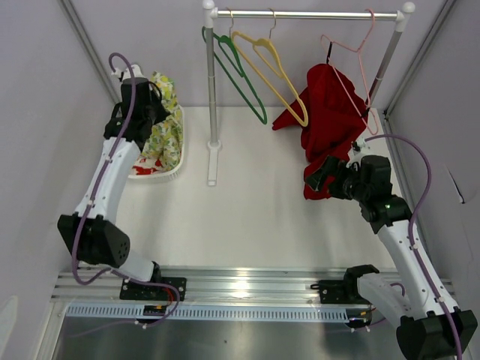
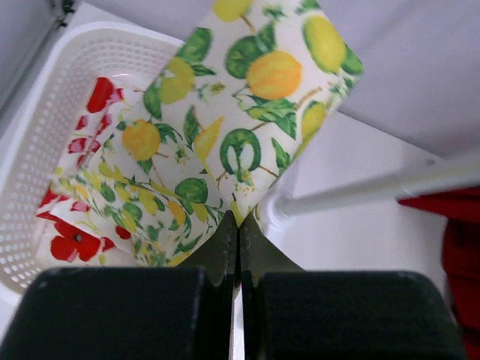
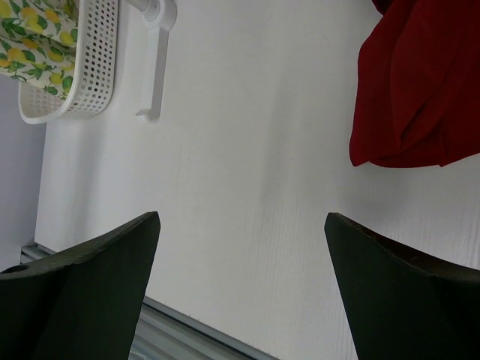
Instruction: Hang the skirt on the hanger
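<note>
The skirt (image 1: 165, 129), white with a lemon and leaf print (image 2: 247, 97), is pulled up out of the white basket (image 1: 178, 161) at the back left. My left gripper (image 1: 150, 101) is shut on a corner of the skirt, its fingertips (image 2: 238, 217) pinching the cloth. A green hanger (image 1: 236, 71) and a yellow hanger (image 1: 274, 71) hang bare on the rail (image 1: 307, 14). A pink hanger (image 1: 352, 75) carries a red garment (image 1: 330, 112). My right gripper (image 1: 315, 178) stands open and holds nothing (image 3: 241, 217), just below the red garment (image 3: 420, 90).
The basket (image 2: 45, 142) also holds a white cloth with red flowers (image 2: 71, 240). The rack's left pole (image 1: 211, 90) and its foot (image 3: 154, 67) stand between basket and hangers. Grey walls close in both sides, and a metal rail (image 1: 247, 281) runs along the near edge.
</note>
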### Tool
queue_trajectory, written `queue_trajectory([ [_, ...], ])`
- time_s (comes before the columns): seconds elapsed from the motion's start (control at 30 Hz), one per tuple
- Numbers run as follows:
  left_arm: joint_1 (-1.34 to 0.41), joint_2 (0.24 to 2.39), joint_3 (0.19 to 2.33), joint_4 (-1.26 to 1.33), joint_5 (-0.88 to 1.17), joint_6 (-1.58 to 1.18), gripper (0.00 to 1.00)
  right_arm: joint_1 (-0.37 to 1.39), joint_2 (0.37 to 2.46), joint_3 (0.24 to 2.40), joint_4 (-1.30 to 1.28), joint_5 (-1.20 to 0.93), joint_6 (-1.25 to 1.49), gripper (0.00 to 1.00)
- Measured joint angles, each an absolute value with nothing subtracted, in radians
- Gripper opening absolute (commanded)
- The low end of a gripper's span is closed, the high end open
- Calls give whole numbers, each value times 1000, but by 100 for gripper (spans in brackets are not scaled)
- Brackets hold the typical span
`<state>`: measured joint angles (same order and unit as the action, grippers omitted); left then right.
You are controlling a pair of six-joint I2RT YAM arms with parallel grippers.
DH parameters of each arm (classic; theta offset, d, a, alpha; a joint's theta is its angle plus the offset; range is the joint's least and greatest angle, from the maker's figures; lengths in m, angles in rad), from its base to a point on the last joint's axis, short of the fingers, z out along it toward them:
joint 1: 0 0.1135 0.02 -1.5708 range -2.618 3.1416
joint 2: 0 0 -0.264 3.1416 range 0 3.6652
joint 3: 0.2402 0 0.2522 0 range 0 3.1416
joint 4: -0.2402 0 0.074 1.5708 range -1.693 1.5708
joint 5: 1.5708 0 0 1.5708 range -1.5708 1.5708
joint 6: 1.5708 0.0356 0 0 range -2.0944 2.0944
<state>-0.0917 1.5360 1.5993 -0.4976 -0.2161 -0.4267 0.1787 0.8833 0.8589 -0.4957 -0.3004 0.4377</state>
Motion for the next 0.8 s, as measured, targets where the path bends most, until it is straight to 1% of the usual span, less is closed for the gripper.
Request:
queue_trajectory([
  [0.37, -421, 1216, 1582, -532, -352, -335, 0, 179, 914, 859, -488, -304, 436, 99],
  [0.47, -479, 1142, 1582, -549, -358, -329, 0, 180, 915, 859, -488, -304, 435, 99],
  [0.63, -492, 1048, 1584, -630, -264, -332, 0, 186, 912, 859, -488, -302, 435, 99],
  [0.8, -509, 1034, 1556, -703, -31, -331, 0, 215, 891, 859, -490, -282, 432, 99],
])
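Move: The left hand, already holding the lemon-print skirt, is above the basket, whose middle lies about 5 cm ahead, 9 cm left and 28 cm below. The green hanger's middle is roughly 25 cm to the right, 5 cm ahead and 17 cm higher; the yellow hanger hangs some 11 cm farther right. The rack's left post stands about 14 cm right and 4 cm ahead. From the right hand, the green hanger is about 24 cm ahead, 25 cm left and 26 cm up. Back, rightward and up, the left hand swings the skirt out of the basket towards the open space in front of the green hanger: some 20 cm back, 13 cm right and 14 cm up, before dipping slightly while still going right. Its wrist turns clockwise about 35 degrees and the fingertips tilt up; the shut fingers keep their pinch on the cloth. ##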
